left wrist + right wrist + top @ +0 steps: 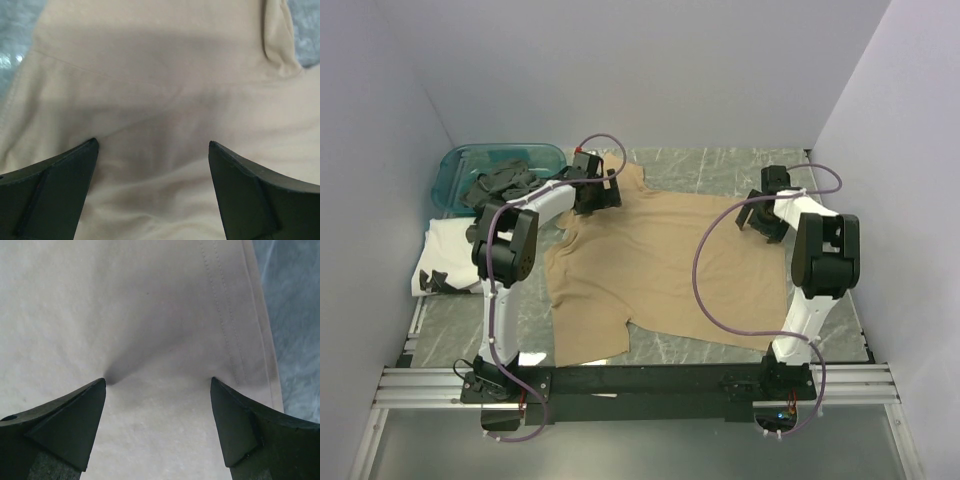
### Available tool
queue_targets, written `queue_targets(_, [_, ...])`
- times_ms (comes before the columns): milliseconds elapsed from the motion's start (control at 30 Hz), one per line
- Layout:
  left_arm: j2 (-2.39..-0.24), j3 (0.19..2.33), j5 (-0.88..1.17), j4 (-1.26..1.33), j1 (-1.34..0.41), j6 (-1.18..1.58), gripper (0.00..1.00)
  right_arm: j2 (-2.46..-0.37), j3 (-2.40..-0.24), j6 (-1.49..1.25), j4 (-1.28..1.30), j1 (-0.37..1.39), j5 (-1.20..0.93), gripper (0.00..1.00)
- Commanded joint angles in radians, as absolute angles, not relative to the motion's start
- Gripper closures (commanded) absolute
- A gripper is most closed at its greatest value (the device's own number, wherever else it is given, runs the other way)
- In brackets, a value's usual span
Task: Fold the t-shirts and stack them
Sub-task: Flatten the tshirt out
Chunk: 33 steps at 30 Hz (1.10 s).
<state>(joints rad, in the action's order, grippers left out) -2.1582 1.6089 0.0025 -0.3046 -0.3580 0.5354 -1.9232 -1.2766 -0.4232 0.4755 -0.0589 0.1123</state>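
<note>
A tan-beige t-shirt [660,265] lies spread over the middle of the table. My left gripper [598,196] stands open over its far left part, near a sleeve. In the left wrist view the left gripper [152,145] has both tips low on the tan fabric [160,75], with nothing pinched between them. My right gripper [756,220] is open at the shirt's far right edge. Its tips [157,382] press into the cloth [125,300] just inside the stitched hem [235,340]. A white t-shirt [445,250] lies at the left. Dark t-shirts [505,185] sit heaped in the tub.
A teal see-through tub [460,165] stands at the back left, against the wall. Grey marbled table [300,315] shows beside the hem. Purple cables [705,270] loop over the shirt. A black rail [640,382] with both arm bases runs along the near edge.
</note>
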Motion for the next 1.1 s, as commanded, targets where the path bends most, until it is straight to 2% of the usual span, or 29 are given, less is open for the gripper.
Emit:
queue_targets(0, [-2.201,1.675,0.005,-0.33,-0.339,0.548,0.01,-1.999,-1.357,-0.4,0.521,-0.075,0.132,0.09])
queue_targets(400, [-2.37,1.905,0.031,-0.439,-0.307,0.535,0.01,-2.18,-1.627,-0.336,0.659,-0.089,0.054,0.1])
queue_targets(700, [-2.396,1.968,0.057,-0.431,-0.305,0.528,0.01,-2.289,-1.801,-0.357,0.748,-0.098,0.031,0.1])
queue_targets(900, [-2.401,2.068,0.049,-0.46,-0.304,0.52,0.01,-2.261,-1.9,-0.367,0.798,-0.098,0.092,0.09])
queue_targets(1067, [-2.281,2.082,0.064,-0.443,-0.305,0.495,0.01,-2.097,-1.896,-0.385,0.802,-0.098,0.118,0.07])
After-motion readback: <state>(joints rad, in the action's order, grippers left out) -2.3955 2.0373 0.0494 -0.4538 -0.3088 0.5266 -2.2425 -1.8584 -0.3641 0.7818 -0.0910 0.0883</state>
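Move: On the tan t-shirt stand both open hands, its cloth right under the fingertips. Its middle lies some 22 cm back and 16 cm right of the left hand, and about 15 cm back and 22 cm left of the right hand. The far sleeve sits around 9 cm ahead and 5 cm right of the left hand; the basket is 25 cm left, 6 cm ahead. From the right hand, the side hem runs 7 cm to its right, level with it. Pushing together, both hands slide straight forward along the table with spread fingertips bearing down on the shirt, the left about 7 cm, the right nearly 8 cm, dragging the cloth away from the bases. They slow towards the end, then rise a centimetre or two, grippers still wide open and wrists barely turning. ##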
